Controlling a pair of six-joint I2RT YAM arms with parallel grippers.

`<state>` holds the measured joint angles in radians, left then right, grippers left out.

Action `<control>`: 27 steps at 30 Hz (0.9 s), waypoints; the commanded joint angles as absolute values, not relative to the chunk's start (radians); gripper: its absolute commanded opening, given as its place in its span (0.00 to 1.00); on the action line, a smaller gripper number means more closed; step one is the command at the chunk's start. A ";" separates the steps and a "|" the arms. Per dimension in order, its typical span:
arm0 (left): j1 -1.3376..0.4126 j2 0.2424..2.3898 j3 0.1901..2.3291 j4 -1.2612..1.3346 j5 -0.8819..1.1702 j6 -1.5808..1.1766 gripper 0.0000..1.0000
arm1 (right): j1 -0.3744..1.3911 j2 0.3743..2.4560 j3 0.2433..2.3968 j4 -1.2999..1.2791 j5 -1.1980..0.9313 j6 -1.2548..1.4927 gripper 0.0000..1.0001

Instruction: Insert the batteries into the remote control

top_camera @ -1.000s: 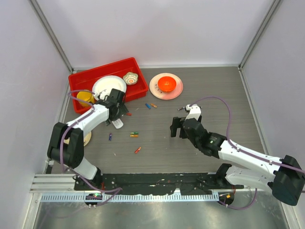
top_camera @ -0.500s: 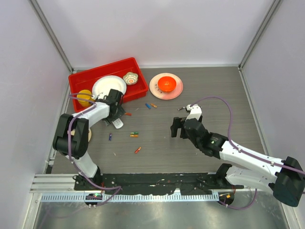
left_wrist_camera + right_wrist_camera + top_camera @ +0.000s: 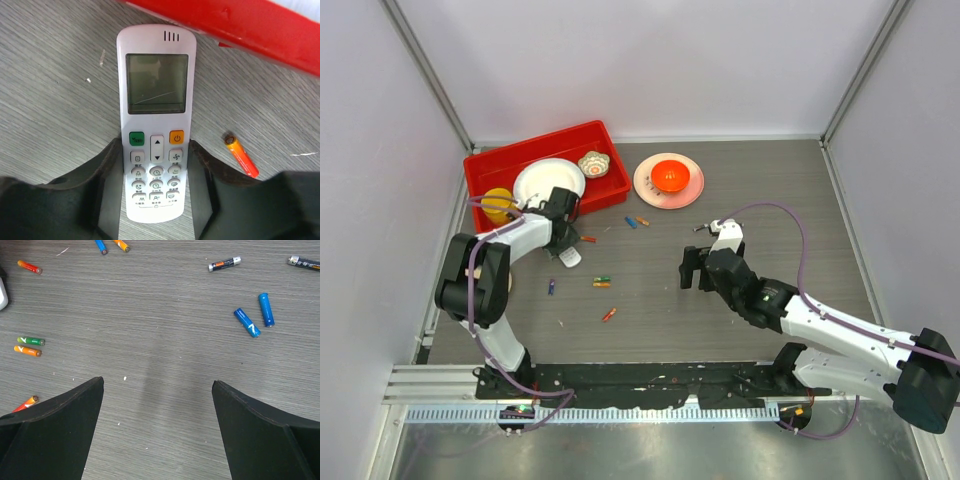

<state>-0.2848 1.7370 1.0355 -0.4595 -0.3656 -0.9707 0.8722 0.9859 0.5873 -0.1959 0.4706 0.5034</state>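
Observation:
The remote control (image 3: 156, 100) lies face up, its screen end close to the red bin (image 3: 260, 30). My left gripper (image 3: 156, 147) is shut on its button end, a finger (image 3: 107, 170) pressed to each long side. In the top view this gripper (image 3: 563, 238) sits just below the bin, covering most of the remote. An orange-red battery (image 3: 242, 156) lies right of it. More batteries are scattered on the table: green (image 3: 31, 341), orange (image 3: 27, 351) and two blue ones (image 3: 247, 322). My right gripper (image 3: 157, 385) hovers open over bare table (image 3: 692, 268), holding nothing.
The red bin (image 3: 480, 165) at the back left holds a white plate (image 3: 548, 180), a small bowl (image 3: 593, 163) and a yellow object (image 3: 498, 203). A pink plate (image 3: 646, 190) with an orange item stands right of it. A small white piece (image 3: 568, 259) lies by the left gripper.
My left gripper's jaws have closed in onto the remote's sides, and the left arm's elbow has swung inward. The right arm has stayed still.

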 commanded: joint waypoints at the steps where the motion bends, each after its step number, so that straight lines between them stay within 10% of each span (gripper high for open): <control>1: -0.278 1.723 1.034 -0.437 -0.354 -0.985 0.42 | 0.871 0.973 0.632 -0.193 0.499 0.489 0.95; 13: -0.402 1.382 1.037 -0.538 -0.350 -0.910 0.00 | 0.871 0.914 0.678 -0.233 0.526 0.465 0.95; 27: -0.891 1.509 1.078 -0.474 -0.410 -0.904 0.00 | 0.870 0.718 0.641 -0.393 0.489 0.541 0.95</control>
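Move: The left hand already grips the remote's lower half at table level. The open middle of the table, where it is taken, lies about 21 cm to its right and 12 cm back. On the way, the green battery lies some 11 cm right and 8 cm back, with the orange one 2 cm behind it; a red battery is roughly 6 cm right and 4 cm ahead. From the right hand that open spot is about 12 cm left, level with it, 12 cm down. Keeping its pinch on the remote's two long sides, the left hand lifts it off the table by about 12 cm, then swings right some 18 cm and back about 10, past the green and orange batteries, sinking a little at the end. The wrist turns some 35 degrees clockwise and tips up slightly. The right hand, empty and open, rises about 5 cm and edges right. ##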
